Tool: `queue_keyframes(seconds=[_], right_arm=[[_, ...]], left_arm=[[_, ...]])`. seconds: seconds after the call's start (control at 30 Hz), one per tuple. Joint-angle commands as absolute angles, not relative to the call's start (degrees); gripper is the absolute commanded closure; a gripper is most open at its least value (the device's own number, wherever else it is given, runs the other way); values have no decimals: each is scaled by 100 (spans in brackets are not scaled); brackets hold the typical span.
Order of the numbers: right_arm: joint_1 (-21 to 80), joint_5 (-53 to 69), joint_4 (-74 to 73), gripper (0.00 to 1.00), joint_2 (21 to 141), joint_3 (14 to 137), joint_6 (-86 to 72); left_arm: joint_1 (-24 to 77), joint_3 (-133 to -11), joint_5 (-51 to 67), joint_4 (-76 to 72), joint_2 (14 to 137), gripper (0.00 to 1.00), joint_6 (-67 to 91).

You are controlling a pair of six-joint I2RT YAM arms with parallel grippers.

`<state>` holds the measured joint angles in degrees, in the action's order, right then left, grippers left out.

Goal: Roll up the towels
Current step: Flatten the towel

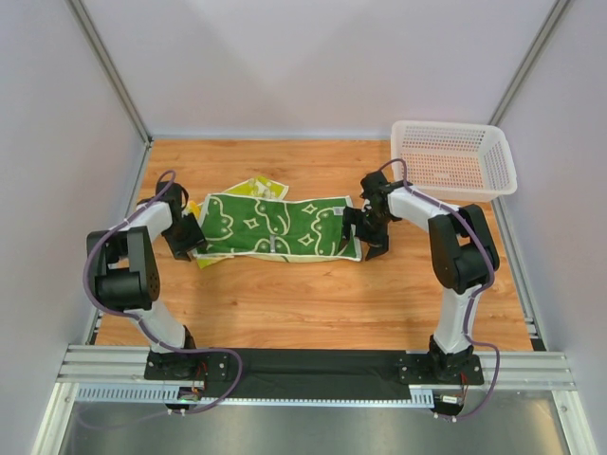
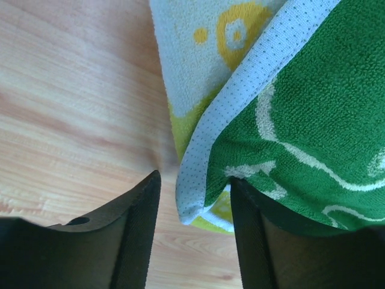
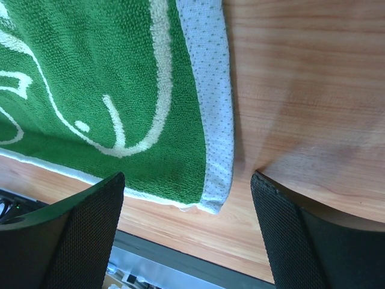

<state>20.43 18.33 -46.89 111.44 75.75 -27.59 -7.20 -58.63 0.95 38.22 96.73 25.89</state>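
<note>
A green towel (image 1: pixel 275 227) with white cartoon outlines and dotted white end bands lies flat across the middle of the table. It covers part of a cream towel (image 1: pixel 258 187) with yellow-green prints. My left gripper (image 1: pixel 190 242) is at the green towel's left end. In the left wrist view the left gripper (image 2: pixel 195 180) has its jaws apart around the banded corner of the green towel (image 2: pixel 301 108), with the cream towel (image 2: pixel 198 36) underneath. My right gripper (image 1: pixel 367 232) is at the right end. Seen from its wrist, the right gripper (image 3: pixel 186 180) stands wide open around the green towel's (image 3: pixel 90 78) corner.
A white perforated basket (image 1: pixel 474 192) stands at the back right corner of the wooden table. White walls and metal posts enclose the table on three sides. A black strip and metal rail run along the near edge.
</note>
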Motion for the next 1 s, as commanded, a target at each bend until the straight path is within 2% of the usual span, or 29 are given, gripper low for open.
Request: queue_keyframes(seconds=[0.0,0.03,0.1,0.13,0.23,0.5,0.63,0.8,0.9,0.97], right_arm=[[2030,1916,-4614,13,11232,7585,-2742],[2022,1942,-4606,14,11241,7585,-2742],[2021,1934,-4588,14,11233,7567,-2733],[2013,1942,-4562,14,11232,7550,-2742],[1952,1977,-4474,17,11198,7471,-2768],[1960,2311,-4246,25,11127,7190,-2944],[2030,2452,-4035,31,10960,6848,-3102],[2153,2452,-3982,37,10828,6698,-3164],[2153,2356,-3946,48,10828,6679,-3164],[2145,2312,-3964,59,10863,6767,-3138]], left_arm=[[-773,-6108,9,3630,9791,44,2619],[-773,-6152,9,3621,9808,52,2602],[-773,-6187,9,3621,9809,60,2593],[-773,-6196,9,3647,9800,70,2575],[-773,-6187,9,3674,9721,83,2549],[-773,-6179,35,3718,9536,95,2505],[-773,-6153,70,3718,9527,99,2496],[-773,-6161,105,3691,9475,99,2531],[-773,-6187,132,3700,9431,100,2531],[-773,-6205,158,3709,9404,100,2514]])
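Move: The green towel's near-left corner lies right between the left fingertips, about 1 cm below them; the yellow towel's uncovered far part is some 15 cm ahead and 16 cm to the right. From the right hand, the green towel's near-right corner is about 3 cm back, 1 cm right and 1 cm down, its far-right corner roughly 11 cm ahead and 3 cm left, and the white basket some 20 cm ahead and 22 cm right. The left hand slips about 1 cm forward while its fingers close fully, pinching the hem at the green towel's near-left corner, and then holds there almost still. The right hand first waits with wide-open fingers over the opposite hem, then slides back towards the base about 3 cm and some 1.5 cm left, staying at nearly the same low height and tilting only about 5 degrees, dragging the near-right corner with a finger as its fingers draw in to about half open around that corner. ##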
